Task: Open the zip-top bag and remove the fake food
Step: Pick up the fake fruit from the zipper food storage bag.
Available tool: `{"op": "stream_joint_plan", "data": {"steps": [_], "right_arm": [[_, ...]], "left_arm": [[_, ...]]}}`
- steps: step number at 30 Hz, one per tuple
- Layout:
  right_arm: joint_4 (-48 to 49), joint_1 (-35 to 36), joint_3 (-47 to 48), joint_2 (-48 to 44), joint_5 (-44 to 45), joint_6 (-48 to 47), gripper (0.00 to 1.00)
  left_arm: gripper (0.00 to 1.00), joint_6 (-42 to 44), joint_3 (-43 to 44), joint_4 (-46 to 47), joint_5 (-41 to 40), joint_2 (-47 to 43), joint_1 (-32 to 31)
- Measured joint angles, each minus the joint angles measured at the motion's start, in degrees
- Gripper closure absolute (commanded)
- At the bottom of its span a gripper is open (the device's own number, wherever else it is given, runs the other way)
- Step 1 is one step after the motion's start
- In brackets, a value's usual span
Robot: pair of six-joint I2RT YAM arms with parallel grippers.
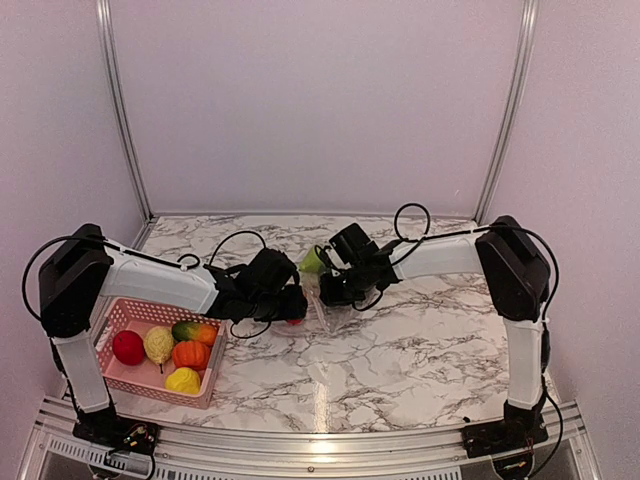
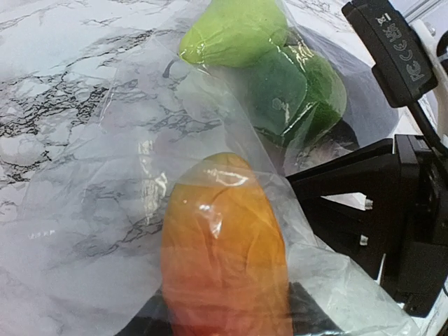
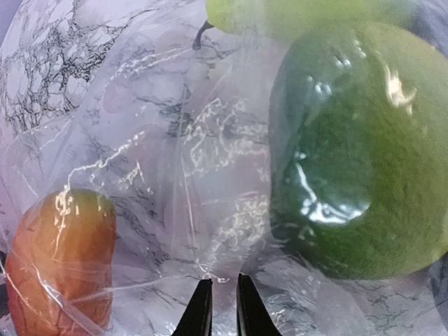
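The clear zip-top bag (image 1: 331, 314) lies crumpled on the marble table between my two grippers. Inside it are an orange-red fruit (image 2: 224, 238), a light green pear (image 2: 234, 31) and a dark green piece (image 2: 297, 94). My left gripper (image 2: 227, 311) reaches into the bag, its dark fingers (image 2: 140, 320) closed against both sides of the orange-red fruit. My right gripper (image 3: 218, 283) has its jaws almost together, pinching the bag's film (image 3: 175, 140). In that view the dark green piece (image 3: 357, 161) sits to the right and the orange-red fruit (image 3: 59, 259) to the lower left.
A pink mesh basket (image 1: 113, 311) stands at the near left and holds a red apple (image 1: 127, 347), an orange pumpkin (image 1: 190, 354), a yellow lemon (image 1: 183, 380) and other pieces. My left gripper (image 1: 290, 303) and right gripper (image 1: 335, 292) nearly meet at mid-table.
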Motion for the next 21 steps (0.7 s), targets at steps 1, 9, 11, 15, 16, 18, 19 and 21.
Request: {"op": "stream_joint_plan", "data": {"steps": [1, 9, 11, 15, 16, 18, 19, 21], "right_arm": [[0.02, 0.00, 0.02, 0.00, 0.55, 0.00, 0.88], [1.51, 0.37, -0.96, -0.70, 4.59, 0.00, 0.88], [1.84, 0.39, -1.11, -0.74, 5.33, 0.00, 0.88], [2.62, 0.39, -1.18, -0.74, 6.01, 0.00, 0.88], [2.73, 0.39, -1.18, -0.74, 6.10, 0.00, 0.88], [2.99, 0.39, -1.18, -0.76, 6.40, 0.00, 0.88], [3.10, 0.39, -1.18, -0.76, 6.51, 0.00, 0.88], [3.39, 0.39, -1.18, -0.76, 6.82, 0.00, 0.87]], "left_arm": [[0.54, 0.00, -0.17, -0.11, 0.46, -0.66, 0.02], [0.54, 0.00, -1.25, -1.29, 4.74, -4.31, 0.00], [0.54, 0.09, -1.79, -1.60, 6.34, -5.29, 0.00], [0.54, 0.26, -2.89, -2.84, 8.90, -7.15, 0.00], [0.54, 0.33, -3.06, -3.21, 9.42, -7.50, 0.00], [0.54, 0.46, -3.58, -3.89, 10.58, -8.20, 0.00], [0.54, 0.52, -3.89, -4.04, 10.97, -8.46, 0.00], [0.54, 0.66, -4.59, -4.39, 12.02, -9.05, -0.04]]}}
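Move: The orange fruit is already between the left fingers; the pink basket it goes to lies about 27 cm to that hand's left, 9 cm back and 4 cm lower. The green pear, still bagged, is some 13 cm ahead of the left hand, 4 cm right and 4 cm lower. From the right hand, shut on the bag film, the orange fruit is about 6 cm left, 3 cm back and slightly higher, the green mango about 5 cm ahead, 2 cm right. Left hand draws the gripped orange fruit back and up about 5 cm while the right still pinches the bag. ##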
